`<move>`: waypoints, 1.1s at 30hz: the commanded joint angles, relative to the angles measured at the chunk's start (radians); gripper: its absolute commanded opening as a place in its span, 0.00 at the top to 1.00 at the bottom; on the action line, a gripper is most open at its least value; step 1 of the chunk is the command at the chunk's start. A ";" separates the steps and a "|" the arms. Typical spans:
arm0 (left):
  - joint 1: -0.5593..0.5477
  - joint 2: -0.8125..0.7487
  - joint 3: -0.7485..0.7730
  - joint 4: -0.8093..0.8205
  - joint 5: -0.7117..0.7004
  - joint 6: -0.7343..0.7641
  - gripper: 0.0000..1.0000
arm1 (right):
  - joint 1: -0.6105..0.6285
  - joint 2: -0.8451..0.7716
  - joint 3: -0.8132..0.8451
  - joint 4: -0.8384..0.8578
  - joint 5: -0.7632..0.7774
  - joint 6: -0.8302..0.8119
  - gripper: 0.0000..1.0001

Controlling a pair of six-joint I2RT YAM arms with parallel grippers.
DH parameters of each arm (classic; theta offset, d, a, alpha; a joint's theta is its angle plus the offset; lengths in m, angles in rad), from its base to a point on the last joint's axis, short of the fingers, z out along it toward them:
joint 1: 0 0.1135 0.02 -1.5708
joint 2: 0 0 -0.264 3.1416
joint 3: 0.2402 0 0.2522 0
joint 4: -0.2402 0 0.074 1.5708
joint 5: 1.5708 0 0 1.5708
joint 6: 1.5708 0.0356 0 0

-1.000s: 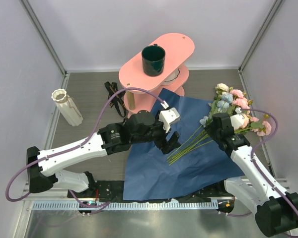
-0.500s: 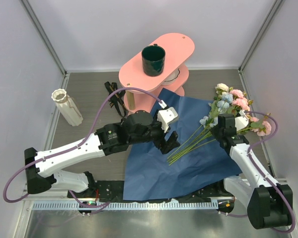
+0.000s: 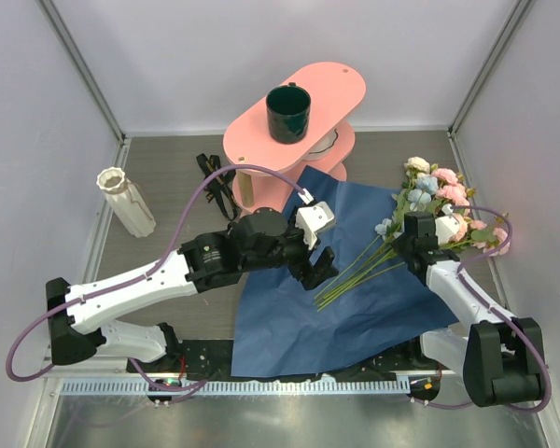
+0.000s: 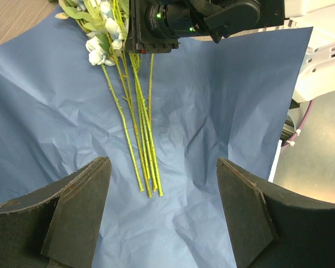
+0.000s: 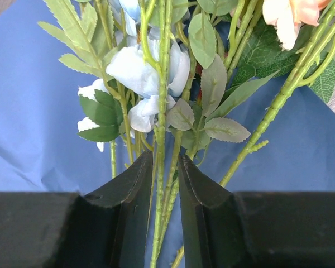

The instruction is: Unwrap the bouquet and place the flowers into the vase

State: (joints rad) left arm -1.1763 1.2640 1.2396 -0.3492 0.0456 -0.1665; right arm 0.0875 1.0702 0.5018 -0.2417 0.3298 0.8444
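The flowers (image 3: 431, 189) lie unwrapped on the spread blue wrapping paper (image 3: 341, 322), blooms at the right, green stems (image 3: 355, 269) pointing down-left. My right gripper (image 3: 408, 239) is still part open around several stems just below the leaves; in the right wrist view its jaws (image 5: 166, 162) are closing around the stems (image 5: 162, 106). My left gripper (image 3: 322, 266) hovers open well above the stem ends; the left wrist view shows the stems (image 4: 138, 134) lying ahead of its wide-apart fingers (image 4: 78, 206), nothing between them. The cream ribbed vase (image 3: 123, 199) stands at the far left.
A pink two-tier stand (image 3: 333, 86) at the back holds a dark green mug (image 3: 288, 113). A black ribbon (image 3: 210, 175) lies left of the stand. Grey walls close in both sides.
My right gripper has partly closed around the stems and its arm has swung inward. The left arm held still, jaws unchanged.
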 commanded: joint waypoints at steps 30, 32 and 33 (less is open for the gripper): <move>-0.005 -0.031 0.023 0.021 -0.092 0.074 0.19 | -0.005 -0.203 -0.036 0.015 0.051 0.047 0.99; -0.005 -0.040 0.021 0.022 -0.092 0.081 0.17 | -0.005 -0.220 -0.014 -0.017 0.035 0.053 0.99; -0.005 -0.043 0.021 0.023 -0.090 0.082 0.17 | -0.003 -0.228 -0.006 -0.027 0.028 0.056 0.99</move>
State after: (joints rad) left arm -1.1763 1.2678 1.2396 -0.3519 -0.0212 -0.1158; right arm 0.0875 0.8814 0.4309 -0.2409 0.3428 0.8757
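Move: Right under the right hand's half-closed fingers, about 2 cm below, lies the flower stem they go for. The blue-white blossoms are some 4 cm ahead and 4 cm left of the hand, the pink roses about 14 cm ahead and 12 cm right, and the cut stem ends roughly 15 cm back and 20 cm left. From the left hand the stem to be gripped is about 11 cm ahead, 21 cm right and 25 cm below. Sinking about 2 cm onto the stem beside the blue-white blossoms, the right hand shuts its fingers on it in the low place and pinches it between the tips. Then it rises some 4 cm, drawing back about 1 cm late on and tipping its fingers up slightly, with the grip kept. ##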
